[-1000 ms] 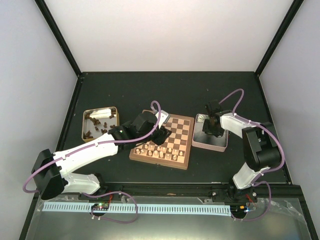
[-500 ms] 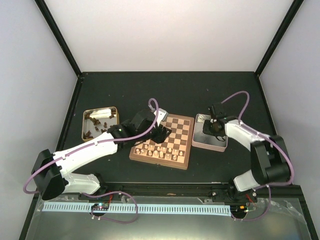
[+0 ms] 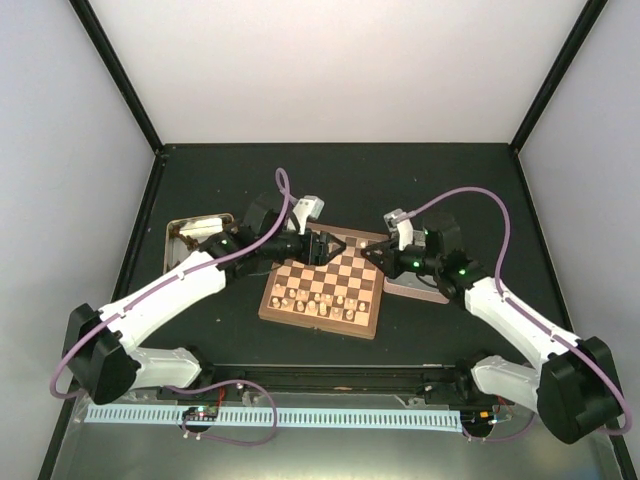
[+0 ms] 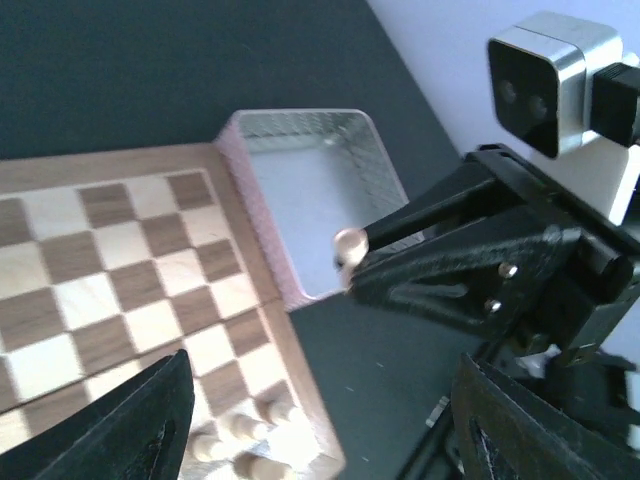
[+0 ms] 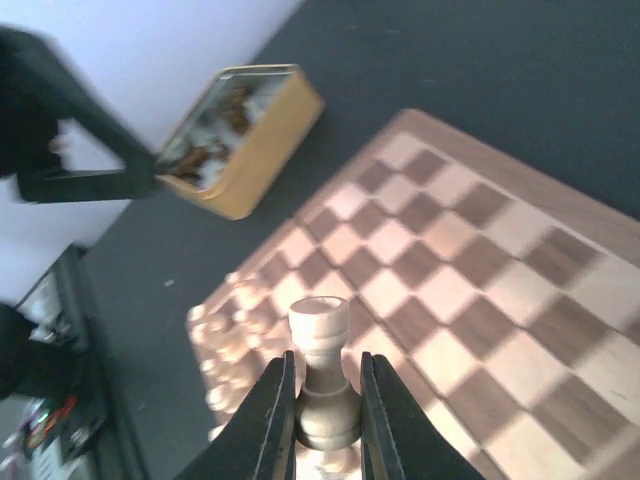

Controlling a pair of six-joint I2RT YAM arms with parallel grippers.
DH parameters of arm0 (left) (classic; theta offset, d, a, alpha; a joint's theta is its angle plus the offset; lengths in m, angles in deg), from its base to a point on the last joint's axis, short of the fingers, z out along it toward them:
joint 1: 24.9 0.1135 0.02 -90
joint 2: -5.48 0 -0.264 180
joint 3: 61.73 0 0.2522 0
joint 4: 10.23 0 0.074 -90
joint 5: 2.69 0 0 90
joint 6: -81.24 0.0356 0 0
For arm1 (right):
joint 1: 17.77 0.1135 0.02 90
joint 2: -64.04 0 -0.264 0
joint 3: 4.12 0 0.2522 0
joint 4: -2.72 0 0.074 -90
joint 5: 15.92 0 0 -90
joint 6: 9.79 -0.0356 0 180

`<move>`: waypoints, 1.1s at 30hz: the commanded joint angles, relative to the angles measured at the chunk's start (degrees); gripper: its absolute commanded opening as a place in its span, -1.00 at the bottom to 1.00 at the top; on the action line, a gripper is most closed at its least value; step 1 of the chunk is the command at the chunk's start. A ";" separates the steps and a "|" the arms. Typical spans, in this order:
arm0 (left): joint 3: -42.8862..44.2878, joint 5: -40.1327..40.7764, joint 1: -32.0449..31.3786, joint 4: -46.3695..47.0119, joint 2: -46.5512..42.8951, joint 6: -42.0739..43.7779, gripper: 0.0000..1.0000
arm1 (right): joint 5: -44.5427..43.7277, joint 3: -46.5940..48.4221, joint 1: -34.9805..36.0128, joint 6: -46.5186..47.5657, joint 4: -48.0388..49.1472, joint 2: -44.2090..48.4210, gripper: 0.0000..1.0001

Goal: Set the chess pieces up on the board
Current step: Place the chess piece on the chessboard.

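Note:
The board (image 3: 340,275) lies mid-table, with pale chess pieces (image 3: 316,300) lined up on its near rows. My right gripper (image 5: 326,372) is shut on the stem of a pale rook (image 5: 320,325), held above the board (image 5: 450,290). From above, that gripper (image 3: 373,252) hovers at the board's far right corner. My left gripper (image 3: 330,245) hangs over the far edge, facing it. Its black fingers (image 4: 130,420) stand wide apart with nothing between them. The left wrist view shows the rook (image 4: 350,245) in the other gripper's tips.
A gold tin (image 5: 240,140) holding dark pieces sits left of the board, partly under my left arm (image 3: 190,285). A pinkish tin (image 4: 300,190), seemingly bare inside, stands right of the board (image 4: 110,270), mostly under my right arm (image 3: 510,310).
My right gripper closed on a pale rook in the right tin and carried it over the board's far right corner. My left gripper moved slightly toward the far edge.

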 commanded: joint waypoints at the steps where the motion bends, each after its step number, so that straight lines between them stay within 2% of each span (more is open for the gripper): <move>1: 3.62 -13.56 0.49 1.81 2.73 -2.04 0.45 | 11.24 -0.41 3.65 4.17 6.18 1.66 -0.95; 4: 5.47 -19.35 0.55 0.46 5.91 -1.96 0.40 | 12.15 -0.41 5.00 5.22 6.19 2.02 -0.95; 6: 5.93 -22.39 0.57 0.61 7.50 -2.09 0.27 | 12.82 -0.49 5.10 5.49 6.14 2.18 -0.95; 11: 6.20 -22.96 0.62 0.81 8.65 -2.29 -0.10 | 13.67 -0.67 5.24 6.25 6.11 2.35 -0.96; 16: 6.21 -22.88 1.11 1.64 9.00 -3.77 -0.36 | 13.53 -0.90 5.32 6.66 6.19 2.37 -0.97; 23: 5.05 -24.21 1.66 4.17 9.40 -6.95 -0.36 | 13.11 -1.11 5.28 6.84 6.60 2.45 -0.98; 33: 4.56 -24.42 2.06 5.02 11.27 -9.40 -0.49 | 13.06 -1.89 5.29 7.20 7.33 3.10 -0.98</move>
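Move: The chess piece gripped in the right fingers is about 8 cm to the left hand's right, 1 cm ahead and 5 cm lower. For the right hand, the left gripper's open fingers are roughly 8 cm left, 1 cm back and 4 cm up. The board's middle lies some 22 cm below the left hand, 2 cm to its left; the set white pieces are 7 cm back, 5 cm left, 20 cm below. The right tray is 15 cm right of the right hand, 2 cm ahead, 16 cm below. The hands meet above the board: the right, keeping its grip on the piece's lower part, draws it back about 5 cm, 4 cm left and 3 cm up, swinging counter-clockwise. The left comes some 4 cm right and 3 cm back, tipping and turning clockwise, then almost stays put while its wide-open fingers narrow around the free upper end; whether they touch can't be seen. ##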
